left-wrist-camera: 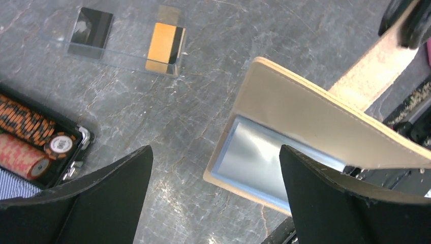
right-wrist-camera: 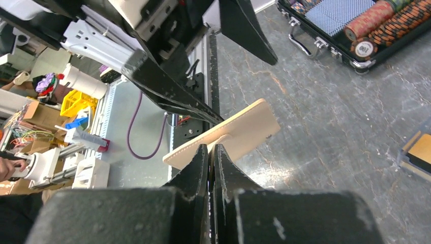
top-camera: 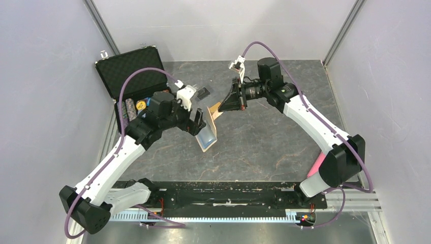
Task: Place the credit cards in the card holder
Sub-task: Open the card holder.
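Observation:
The tan card holder [top-camera: 207, 133] is held open mid-table, its blue lining [left-wrist-camera: 259, 157] facing up. My right gripper [right-wrist-camera: 212, 148] is shut on the snap tab of the card holder's [right-wrist-camera: 239, 129] raised flap. My left gripper [left-wrist-camera: 216, 168] hangs open well above the table, its right finger [left-wrist-camera: 325, 193] over the lower lined half and nothing between the jaws. Two credit cards lie beyond on the table, apparently within a clear sleeve: a black one [left-wrist-camera: 91, 28] and a gold-orange one [left-wrist-camera: 161, 43]. A corner of the gold-orange card [right-wrist-camera: 419, 150] shows in the right wrist view.
An open black foam-lined case [top-camera: 133, 71] stands at the back left, with rolls of poker chips [left-wrist-camera: 25, 137] in its lower half. The left arm [right-wrist-camera: 167, 76] crosses close above the card holder. Grey walls enclose the table on three sides.

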`<state>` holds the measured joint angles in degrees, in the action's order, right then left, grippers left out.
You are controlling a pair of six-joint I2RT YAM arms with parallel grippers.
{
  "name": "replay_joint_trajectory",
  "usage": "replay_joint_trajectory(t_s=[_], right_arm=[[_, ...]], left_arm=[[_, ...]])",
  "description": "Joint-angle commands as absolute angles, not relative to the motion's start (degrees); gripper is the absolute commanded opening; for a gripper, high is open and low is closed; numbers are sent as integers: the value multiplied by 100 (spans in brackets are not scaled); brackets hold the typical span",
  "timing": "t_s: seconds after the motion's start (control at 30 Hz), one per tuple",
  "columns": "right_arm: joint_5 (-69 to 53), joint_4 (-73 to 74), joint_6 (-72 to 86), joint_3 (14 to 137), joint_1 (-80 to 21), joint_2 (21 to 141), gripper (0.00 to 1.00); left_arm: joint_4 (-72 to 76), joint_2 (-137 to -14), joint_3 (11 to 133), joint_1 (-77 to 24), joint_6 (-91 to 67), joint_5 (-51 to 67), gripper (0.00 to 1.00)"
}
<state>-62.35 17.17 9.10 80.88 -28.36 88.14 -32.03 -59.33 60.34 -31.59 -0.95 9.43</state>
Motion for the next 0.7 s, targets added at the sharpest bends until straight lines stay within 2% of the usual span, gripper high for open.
replay_joint_trajectory(t_s=[0.0, 0.17, 0.33, 0.67], right_arm=[[-6760, 1558, 898, 8374, -2832, 8812, 0], [-6796, 1336, 1053, 8098, -2839, 8696, 0], [-6961, 879, 1430, 7853, -2861, 8591, 0], [-7164, 618, 1616, 7699, -2930, 8630, 0]], left_arm=[[-2598, -5899, 5881, -3140, 804, 1679, 99], [-1885, -5892, 5576, -3138, 1010, 2350, 97], [-1656, -6242, 5634, -3139, 1016, 3140, 100], [-1200, -6983, 5958, -3138, 799, 3277, 100]])
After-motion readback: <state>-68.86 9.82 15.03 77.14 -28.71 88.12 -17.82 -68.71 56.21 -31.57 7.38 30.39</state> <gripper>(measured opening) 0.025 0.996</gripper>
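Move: Just to the right of the left hand, about 5 cm away, some 2 cm nearer the base and 3 cm below the hand point, the card holder hangs half open. The right fingers grip it by the flap, its middle about 5 cm back, 4 cm to the left and 3 cm below that hand. The orange card lies on the table some 13 cm ahead of the left hand, 6 cm to its right and about 21 cm lower. Reaching with fingers wide open, the left hand travels about 6 cm right and then also sinks some 3 cm, swinging its wrist roughly 20 degrees clockwise, so that one finger goes in between the holder's leaves and the cover comes between its two fingers. The right hand keeps its pinch on the flap, drawing back about 2 cm and turning slightly counter-clockwise. ##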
